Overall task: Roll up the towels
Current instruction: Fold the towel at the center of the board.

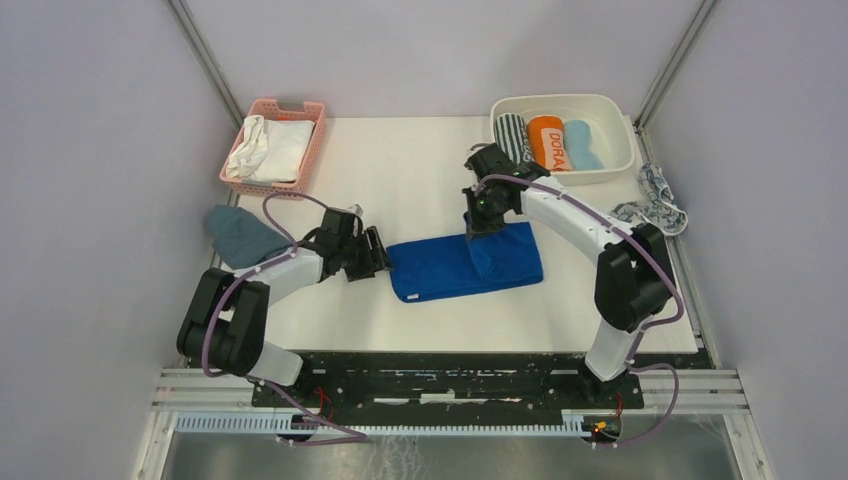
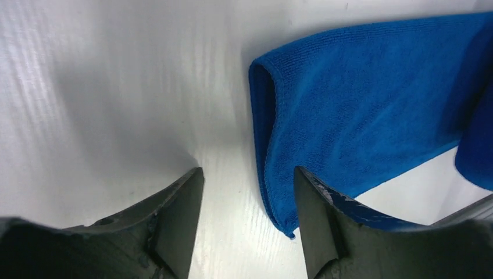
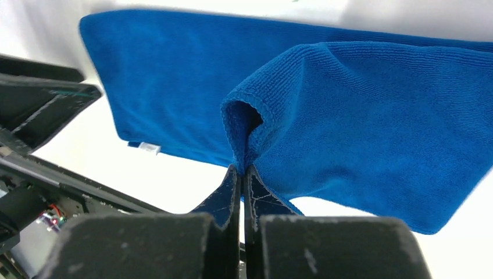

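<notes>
The royal blue towel (image 1: 440, 270) lies folded along the middle of the table. My right gripper (image 1: 478, 228) is shut on a pinched fold of the towel (image 3: 378, 128) at its right part, holding that end raised over the rest. In the right wrist view the gripper (image 3: 241, 170) has cloth squeezed between its tips. My left gripper (image 1: 378, 254) stands open at the towel's left end. In its own view the gripper (image 2: 247, 174) has the near corner of the towel (image 2: 372, 104) just inside its right finger (image 2: 314, 209). A whitish patterned towel (image 1: 655, 200) lies crumpled at the table's right edge.
A white tub (image 1: 620, 120) at the back right holds a striped roll, an orange roll and a light blue roll (image 1: 582, 148). A pink basket (image 1: 312, 145) with white cloths stands at the back left. A teal-grey cloth (image 1: 242, 237) lies beside the left arm.
</notes>
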Tool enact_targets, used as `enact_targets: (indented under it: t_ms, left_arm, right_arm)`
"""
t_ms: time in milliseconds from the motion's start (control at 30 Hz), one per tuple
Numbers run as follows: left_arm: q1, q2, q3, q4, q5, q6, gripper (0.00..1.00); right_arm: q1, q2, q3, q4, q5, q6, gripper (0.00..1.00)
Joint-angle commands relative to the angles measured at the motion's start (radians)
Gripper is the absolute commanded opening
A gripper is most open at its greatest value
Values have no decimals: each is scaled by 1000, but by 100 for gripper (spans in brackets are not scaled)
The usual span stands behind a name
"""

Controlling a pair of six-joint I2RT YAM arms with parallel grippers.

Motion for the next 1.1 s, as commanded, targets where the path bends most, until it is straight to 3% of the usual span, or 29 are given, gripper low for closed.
enact_targets:
  t_ms: [0, 233, 500, 1067]
  left_arm:
    - [-22, 42, -7, 87, 6, -45, 63]
    - [-40, 104, -18, 113, 8, -45, 47]
    - [-62, 125, -24, 121, 8, -46, 15]
    - [-86, 112, -27, 107, -26, -44, 11]
  right_arm:
    - [81, 44, 92, 17, -11, 68, 0]
    - [182, 117, 176, 14, 7, 117, 0]
    - [259, 190, 245, 23, -2, 166, 1]
    - [294, 257, 260, 141, -17, 301, 3]
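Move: My left hand hangs open about 3 cm left of the blue towel's left edge, level with where it will grip and some 2 cm above it; the white tag lies about 9 cm to its right and 8 cm nearer me, the grey towel 39 cm left and 8 cm ahead. From my right hand, which already holds the flap, that edge is about 23 cm left, 9 cm back and 10 cm down; the white bin is 26 cm right and 28 cm ahead. I keep my right fingers shut on the blue towel's free end and carry it over the lower layer towards the left edge, about 14 cm left and a little back, slowing and sinking slightly late on. Meanwhile my left hand eases some 3 cm right and a bit down onto that left edge, closes, and pinches it, then holds there. ##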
